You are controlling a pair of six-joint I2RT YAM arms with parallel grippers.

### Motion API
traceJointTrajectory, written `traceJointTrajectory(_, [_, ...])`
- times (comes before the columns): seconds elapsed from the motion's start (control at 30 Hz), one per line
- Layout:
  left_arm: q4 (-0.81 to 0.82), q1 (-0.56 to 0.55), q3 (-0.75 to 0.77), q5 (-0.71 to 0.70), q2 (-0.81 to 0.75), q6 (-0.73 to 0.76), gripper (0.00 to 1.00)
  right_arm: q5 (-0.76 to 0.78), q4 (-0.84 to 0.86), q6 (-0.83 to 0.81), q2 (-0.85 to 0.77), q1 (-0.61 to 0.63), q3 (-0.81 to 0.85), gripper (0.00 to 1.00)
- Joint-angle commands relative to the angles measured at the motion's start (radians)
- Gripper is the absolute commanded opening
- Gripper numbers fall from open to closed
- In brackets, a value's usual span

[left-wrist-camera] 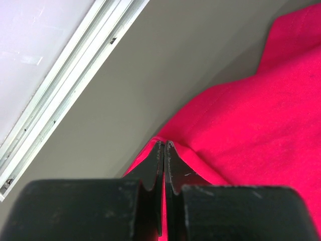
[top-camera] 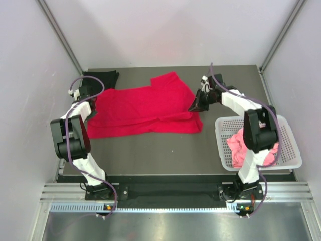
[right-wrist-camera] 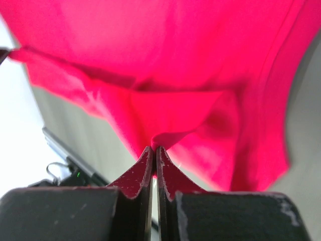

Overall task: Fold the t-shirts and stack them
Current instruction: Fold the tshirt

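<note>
A bright red t-shirt (top-camera: pixel 143 109) lies spread across the middle of the table. My left gripper (top-camera: pixel 93 106) is shut on its left edge; the left wrist view shows the red t-shirt (left-wrist-camera: pixel 251 125) pinched at the tips of my left gripper (left-wrist-camera: pixel 164 145). My right gripper (top-camera: pixel 194 107) is shut on the shirt's right side, and in the right wrist view a fold of the red t-shirt (right-wrist-camera: pixel 165 80) is clamped in the right gripper (right-wrist-camera: pixel 154 149) and lifted off the table. A black t-shirt (top-camera: pixel 106 78) lies at the back left corner. A salmon pink t-shirt (top-camera: pixel 239 145) sits in the basket.
A white lattice basket (top-camera: pixel 288 143) stands at the table's right edge, beside the right arm. Pale walls with metal rails (left-wrist-camera: pixel 65 85) close in the table on the left, back and right.
</note>
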Motion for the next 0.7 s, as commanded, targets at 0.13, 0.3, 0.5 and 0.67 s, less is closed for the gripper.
traceJointTrajectory(0.13, [-0.027, 0.005, -0.068, 0.006, -0.158, 0.021, 0.0, -0.025, -0.015, 0.028, -0.384, 0.029, -0.224, 0.0])
traceJointTrajectory(0.3, [-0.049, 0.005, -0.19, -0.035, -0.315, -0.022, 0.0, -0.028, -0.051, 0.028, -0.611, 0.05, -0.434, 0.0])
traceJointTrajectory(0.5, [-0.082, 0.006, -0.343, -0.081, -0.517, -0.069, 0.0, -0.023, -0.081, 0.037, -0.838, 0.063, -0.655, 0.0])
traceJointTrajectory(0.67, [-0.159, 0.006, -0.394, -0.184, -0.6, -0.132, 0.0, -0.036, -0.126, 0.057, -0.98, 0.072, -0.764, 0.0])
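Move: I have the red t-shirt's hem pinched in both hands. From my left hand the shirt's near-left corner lies about 10 cm back and 3 cm below, and the folded black t-shirt sits some 20 cm ahead and 5 cm to the right. From my right hand the near-right corner is about 12 cm back, 5 cm right and 6 cm below. The white basket is roughly 35 cm to its right and 18 cm back. I keep both grips shut on the hem and draw it straight back towards my bases, over the shirt's near fold and past it. My right hand goes faster, about 21 cm, edging slightly right; it arcs up some 7 cm and sinks again past halfway. My left hand follows about 12 cm back, rising 4 to 5 cm. ##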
